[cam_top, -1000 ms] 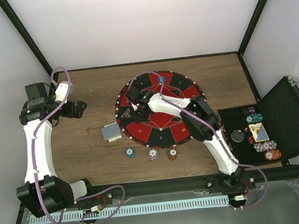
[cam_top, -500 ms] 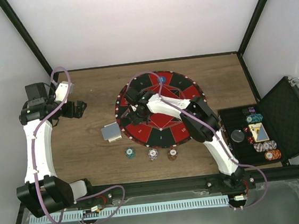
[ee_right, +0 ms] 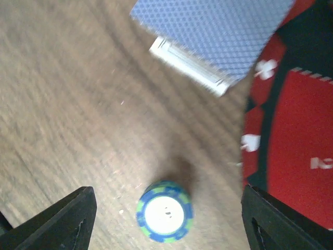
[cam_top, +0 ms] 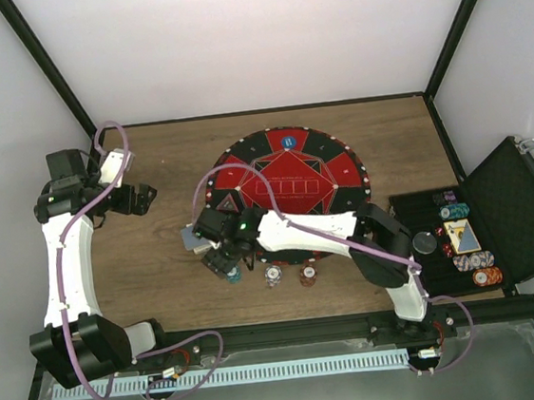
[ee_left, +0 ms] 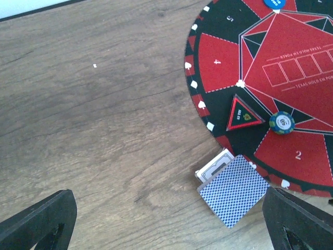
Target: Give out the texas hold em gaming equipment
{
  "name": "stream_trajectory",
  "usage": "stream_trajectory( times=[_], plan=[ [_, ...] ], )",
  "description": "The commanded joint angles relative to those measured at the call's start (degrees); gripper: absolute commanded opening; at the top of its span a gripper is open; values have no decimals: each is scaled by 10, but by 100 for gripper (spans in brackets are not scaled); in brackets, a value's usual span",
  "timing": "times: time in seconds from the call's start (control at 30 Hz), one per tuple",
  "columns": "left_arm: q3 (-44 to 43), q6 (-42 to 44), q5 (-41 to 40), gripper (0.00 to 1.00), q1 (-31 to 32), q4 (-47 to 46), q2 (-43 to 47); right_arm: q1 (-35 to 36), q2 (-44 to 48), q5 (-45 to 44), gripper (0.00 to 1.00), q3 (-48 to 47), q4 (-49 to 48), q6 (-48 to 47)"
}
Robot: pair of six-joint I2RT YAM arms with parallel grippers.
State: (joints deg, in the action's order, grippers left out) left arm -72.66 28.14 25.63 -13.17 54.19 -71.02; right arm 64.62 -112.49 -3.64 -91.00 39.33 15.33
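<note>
A teal poker chip stack (ee_right: 165,211) stands on the wood, centred between my right gripper's (ee_right: 171,225) open fingers and below them, untouched. From above, that gripper (cam_top: 223,259) hovers at the teal chips (cam_top: 234,274), with white chips (cam_top: 273,276) and maroon chips (cam_top: 307,275) in a row to their right. The playing cards (ee_left: 234,190) lie face down at the mat's left rim. One teal chip (ee_left: 281,122) rests on the mat and a blue button disc (cam_top: 289,141) sits at its far edge. My left gripper (cam_top: 140,196) hangs open and empty far left.
The round red-and-black mat (cam_top: 289,183) fills the table's middle. An open black case (cam_top: 511,203) at the right holds more chips (cam_top: 472,261) and a card pack. My right arm stretches across the mat's near side.
My right gripper opened and swung from over the mat's left part down to the teal chips off the mat's near-left edge. The left arm barely moved.
</note>
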Motion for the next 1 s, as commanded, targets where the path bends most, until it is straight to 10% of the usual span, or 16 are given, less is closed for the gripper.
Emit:
stream_trajectory(
  times=[0.0,0.97],
  plan=[
    [-7,26,-5,100,-4,21,3,18,-29,14,77,15,-2,19],
    [-21,20,-1,100,-4,14,13,29,-53,-3,40,28,-7,23]
  ],
)
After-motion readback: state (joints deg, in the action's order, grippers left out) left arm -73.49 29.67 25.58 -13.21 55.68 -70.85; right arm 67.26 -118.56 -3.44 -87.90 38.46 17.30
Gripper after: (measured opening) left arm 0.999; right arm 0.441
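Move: The blue-and-green chip stack lies about 3 cm back from the right hand, on its line left to right, and some 7 cm below. The card deck is roughly 8 cm ahead and 7 cm left of the hand. The white chip stack is about 5 cm back and 10 cm right; the chip already set on the mat is 14 cm ahead and 6 cm right. From the left hand, the blue-and-green stack is roughly 13 cm back, 22 cm right and 21 cm below. Down and slightly back, the right hand drops about 7 cm onto the blue-and-green chip stack, most of it quickly at first, its fingertips tilting some 8 degrees on the way. Then it all but settles there and the fingers close steadily from wide to about half open, coming in on both sides of the top chips to pinch them. ##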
